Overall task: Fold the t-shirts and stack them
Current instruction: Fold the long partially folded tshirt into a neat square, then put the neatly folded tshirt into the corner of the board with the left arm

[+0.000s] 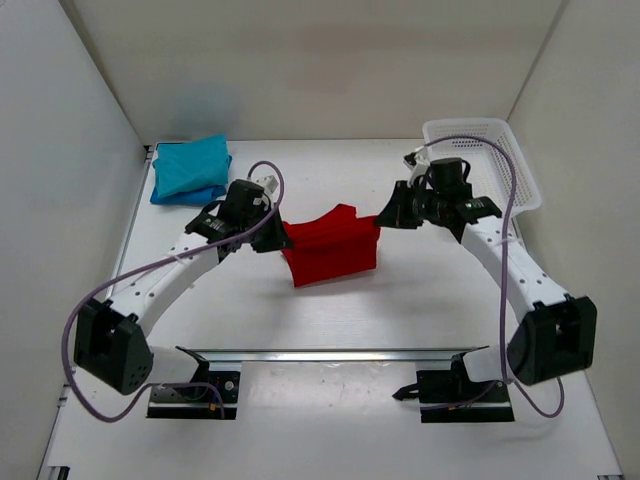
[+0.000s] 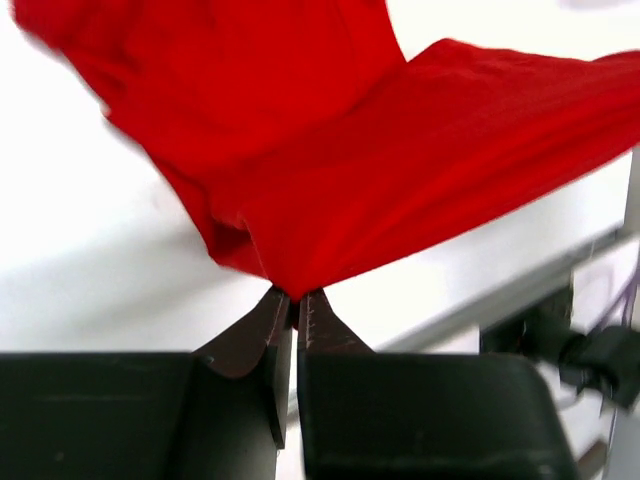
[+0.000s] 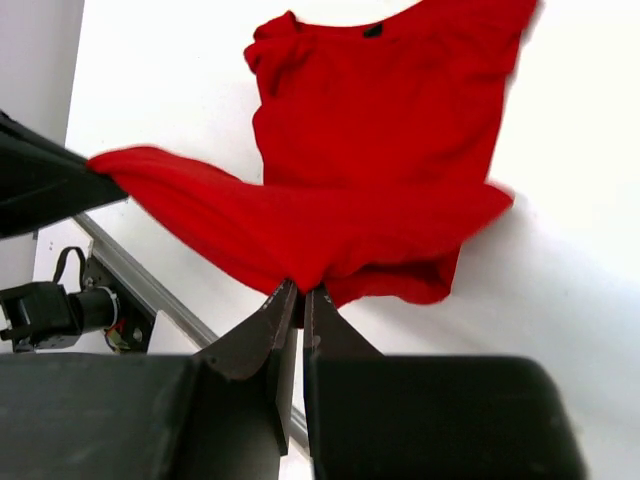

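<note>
A bright red t-shirt [image 1: 328,248] hangs stretched between my two grippers above the middle of the table, its lower part draping onto the surface. My left gripper [image 1: 281,236] is shut on the shirt's left edge; in the left wrist view the red t-shirt [image 2: 400,160] fans out from the pinched tips of that gripper [image 2: 296,296]. My right gripper [image 1: 381,219] is shut on the right edge; the right wrist view shows the red t-shirt [image 3: 380,130] spreading away from that gripper [image 3: 298,290]. A folded teal t-shirt [image 1: 190,170] lies at the back left.
A white mesh basket [image 1: 490,160] stands at the back right, behind the right arm. A metal rail [image 1: 340,355] crosses the table's near side between the arm bases. White walls close in the left, back and right.
</note>
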`<state>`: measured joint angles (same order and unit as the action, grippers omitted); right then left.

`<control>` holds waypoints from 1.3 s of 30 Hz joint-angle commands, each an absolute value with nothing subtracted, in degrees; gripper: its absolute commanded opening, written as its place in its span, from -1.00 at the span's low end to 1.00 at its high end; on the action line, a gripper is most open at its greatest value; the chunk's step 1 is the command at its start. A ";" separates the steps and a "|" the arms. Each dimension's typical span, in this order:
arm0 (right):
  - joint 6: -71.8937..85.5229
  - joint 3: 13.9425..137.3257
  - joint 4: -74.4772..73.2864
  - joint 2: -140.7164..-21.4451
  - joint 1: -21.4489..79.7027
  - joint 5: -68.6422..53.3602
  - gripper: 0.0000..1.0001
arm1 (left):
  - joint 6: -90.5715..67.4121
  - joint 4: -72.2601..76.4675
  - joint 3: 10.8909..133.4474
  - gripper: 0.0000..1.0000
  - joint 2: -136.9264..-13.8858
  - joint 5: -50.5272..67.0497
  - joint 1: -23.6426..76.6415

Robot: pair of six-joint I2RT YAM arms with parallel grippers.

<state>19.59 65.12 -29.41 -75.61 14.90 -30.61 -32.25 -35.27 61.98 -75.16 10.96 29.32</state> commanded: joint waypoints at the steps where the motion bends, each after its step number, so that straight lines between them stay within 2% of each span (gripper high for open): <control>1: 16.88 70.29 -23.47 -81.45 14.41 -32.25 -1.00 | -31.11 -32.26 63.99 -1.00 -78.03 8.96 24.62; 16: 17.39 91.13 -25.66 -106.34 14.24 -32.35 -1.00 | -30.77 -26.28 68.72 -1.00 -90.95 5.80 17.67; 19: 18.10 93.95 -26.27 -109.94 14.24 -29.90 -1.00 | -31.90 -25.23 69.70 -0.60 -95.08 6.41 16.79; 20: 18.19 94.39 -25.06 -111.60 14.06 -30.06 -1.00 | -32.43 -24.53 69.70 -0.41 -96.05 6.07 16.96; 21: 18.54 94.57 -23.57 -113.10 13.37 -30.58 -0.92 | -32.34 -23.83 70.57 -0.27 -97.89 5.72 16.88; 22: 19.85 94.83 -21.64 -115.03 12.32 -31.63 -0.70 | -32.17 -23.47 71.71 0.00 -99.39 4.32 16.35; 23: 19.78 95.70 -20.32 -116.27 11.96 -34.08 -0.54 | -32.25 -23.47 72.76 0.10 -100.10 2.31 16.26; 24: 20.65 96.93 -18.04 -118.72 11.43 -36.10 -0.35 | -31.99 -24.34 75.04 0.49 -102.11 1.76 15.65; 25: 21.35 98.07 -17.76 -121.26 10.99 -36.64 -0.36 | -31.99 -24.26 77.23 0.83 -104.13 1.41 15.47; 26: 21.79 100.35 -16.45 -122.16 10.55 -38.22 -0.27 | -32.43 -25.39 79.87 0.95 -105.72 1.67 14.77; 28: 21.62 107.72 -21.32 -125.06 9.76 -39.28 0.00 | -31.99 -27.49 82.86 0.97 -106.61 3.25 14.68; 30: 17.77 108.90 -24.59 -123.67 10.80 -37.80 0.13 | -30.07 -27.68 82.89 0.98 -105.65 0.98 16.08; 33: 16.79 99.10 -21.38 -115.86 12.04 -33.05 0.29 | -30.58 -25.93 78.24 0.97 -101.96 1.23 17.57; 35: 18.19 89.26 -17.41 -109.89 12.39 -33.05 0.31 | -31.55 -23.48 73.24 0.98 -99.41 4.74 17.23; 39: 17.41 81.04 -17.84 -104.51 12.66 -29.89 0.32 | -32.60 -24.35 67.95 0.97 -97.30 2.11 19.16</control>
<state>18.70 84.38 -20.71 -108.77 12.29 -32.73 -31.75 -24.51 71.40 -100.47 2.79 18.17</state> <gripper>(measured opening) 0.661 0.986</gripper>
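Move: Both hands still hold the red t-shirt's hem, raised. The shirt's collar end, where the hem is going, lies some 20 cm ahead of the left hand, 10 cm to its right and 15 cm below; from the right hand it is about 16 cm ahead, 11 cm left and 20 cm below. The folded blue stack sits about 30 cm ahead of and 27 cm left of the left hand. The white basket is roughly 26 cm ahead of and 28 cm right of the right hand. Forward and down together, both hands carry the pinched hem over the t-shirt towards its collar end, the left about 17 cm out and the right some 20 cm, each sinking about 10 cm. Late in the descent the fingers open, the left wide, the right about two-thirds, letting go of the hem; both then ease back and slightly up. The left hand turns counter-clockwise on the way. ##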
